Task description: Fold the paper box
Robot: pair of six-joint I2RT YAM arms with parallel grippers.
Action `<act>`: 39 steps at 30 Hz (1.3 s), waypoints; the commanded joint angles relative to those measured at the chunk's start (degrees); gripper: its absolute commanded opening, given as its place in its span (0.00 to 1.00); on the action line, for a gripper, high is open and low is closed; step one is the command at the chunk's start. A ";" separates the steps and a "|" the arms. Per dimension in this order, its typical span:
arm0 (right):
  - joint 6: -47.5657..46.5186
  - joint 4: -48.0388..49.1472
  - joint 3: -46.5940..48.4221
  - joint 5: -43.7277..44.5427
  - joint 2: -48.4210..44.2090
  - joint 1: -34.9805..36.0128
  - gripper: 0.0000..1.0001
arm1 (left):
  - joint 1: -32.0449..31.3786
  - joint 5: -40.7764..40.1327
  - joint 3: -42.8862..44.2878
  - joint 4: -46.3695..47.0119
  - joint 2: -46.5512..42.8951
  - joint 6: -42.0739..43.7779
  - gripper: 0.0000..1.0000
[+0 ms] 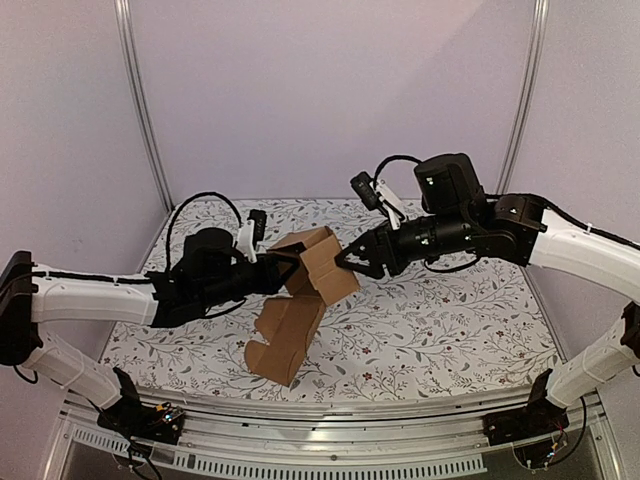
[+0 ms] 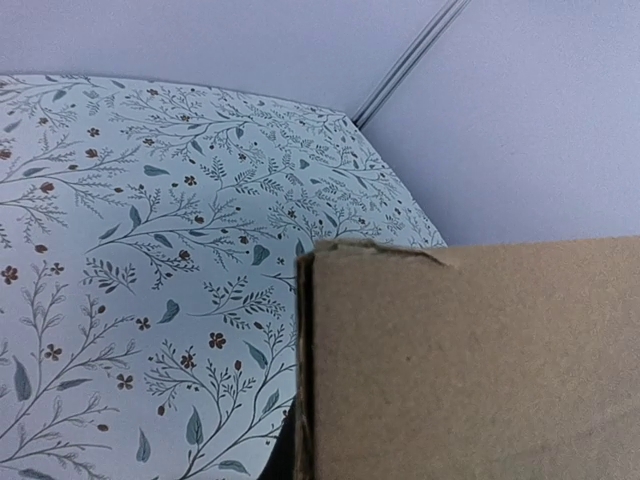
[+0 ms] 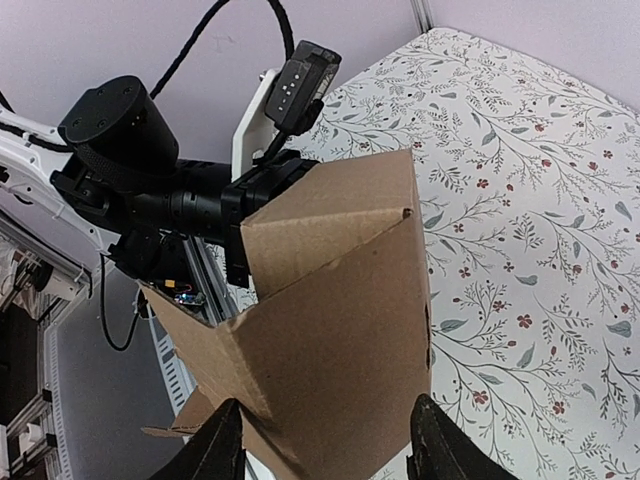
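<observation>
The paper box (image 1: pixel 318 268) is plain brown cardboard, partly folded and held up above the table between both arms. Its loose lower flaps (image 1: pixel 285 335) hang down toward the cloth. My left gripper (image 1: pixel 290 260) is shut on the box's left panel edge. In the left wrist view the cardboard (image 2: pixel 470 370) fills the lower right and hides the fingers. My right gripper (image 3: pixel 325 410) has its jaws wide apart with the box's near panel (image 3: pixel 340 320) spanning them; the fingers (image 3: pixel 218 450) are not yet gripping the cardboard. The left gripper (image 3: pixel 245 195) shows behind the box in the right wrist view.
A floral tablecloth (image 1: pixel 450 320) covers the table. A metal rail (image 1: pixel 320 420) runs along the near edge between the arm bases. Upright poles (image 1: pixel 140 110) and pale walls close in the back and sides.
</observation>
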 commanded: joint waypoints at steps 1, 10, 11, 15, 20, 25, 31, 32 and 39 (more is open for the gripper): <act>-1.18 -1.18 2.21 2.77 1.71 1.35 0.55 | 0.93 1.37 1.91 -1.12 0.97 -0.18 0.00; -2.04 -3.22 4.13 8.86 5.31 3.53 0.54 | 0.95 0.59 3.15 -4.21 0.92 -0.90 0.00; -1.98 -3.34 4.27 9.48 5.63 3.76 0.54 | 0.94 0.41 3.23 -4.46 0.84 -0.95 0.00; -1.84 -4.28 5.20 13.50 6.81 4.64 0.54 | 0.94 -0.54 4.21 -6.99 1.06 -1.58 0.00; -1.22 -5.06 6.45 20.48 8.48 6.01 0.54 | 0.87 -1.21 5.84 -9.99 2.01 -2.11 0.00; 1.20 -5.31 7.63 24.51 10.72 6.86 0.54 | 0.69 -1.57 7.38 -12.99 2.98 -3.30 0.00; 3.32 -5.63 8.50 28.47 12.79 7.22 0.54 | 0.39 -2.88 8.14 -15.22 3.26 -3.65 0.00; 3.83 -5.69 8.60 28.86 12.94 7.21 0.54 | 0.30 -3.17 8.34 -15.67 3.23 -3.60 0.00; 5.55 -5.79 8.96 32.20 14.64 7.65 0.54 | -0.33 -5.21 8.90 -17.70 3.08 -4.45 0.00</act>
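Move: The right gripper, half open, has the paper box's hanging side panel some 4 cm to its left and 4 cm below. The box's top flap lies about 6 cm left and 5 cm ahead of this hand, near its height; the trailing cardboard strip hangs roughly 13 cm left, 4 cm back and 20 cm below. From the left gripper, which already holds the box wall, that side panel is about 7 cm right, 5 cm back and 4 cm above. Bring the right gripper left onto the hanging side panel, then down and forward along it, sinking about 5 cm in all with fingers kept half open around the box corner and the wrist turning some 15 degrees clockwise. Meanwhile keep the wall pinched in the left gripper and lower it about 3 cm, tipping its fingers down slightly. ##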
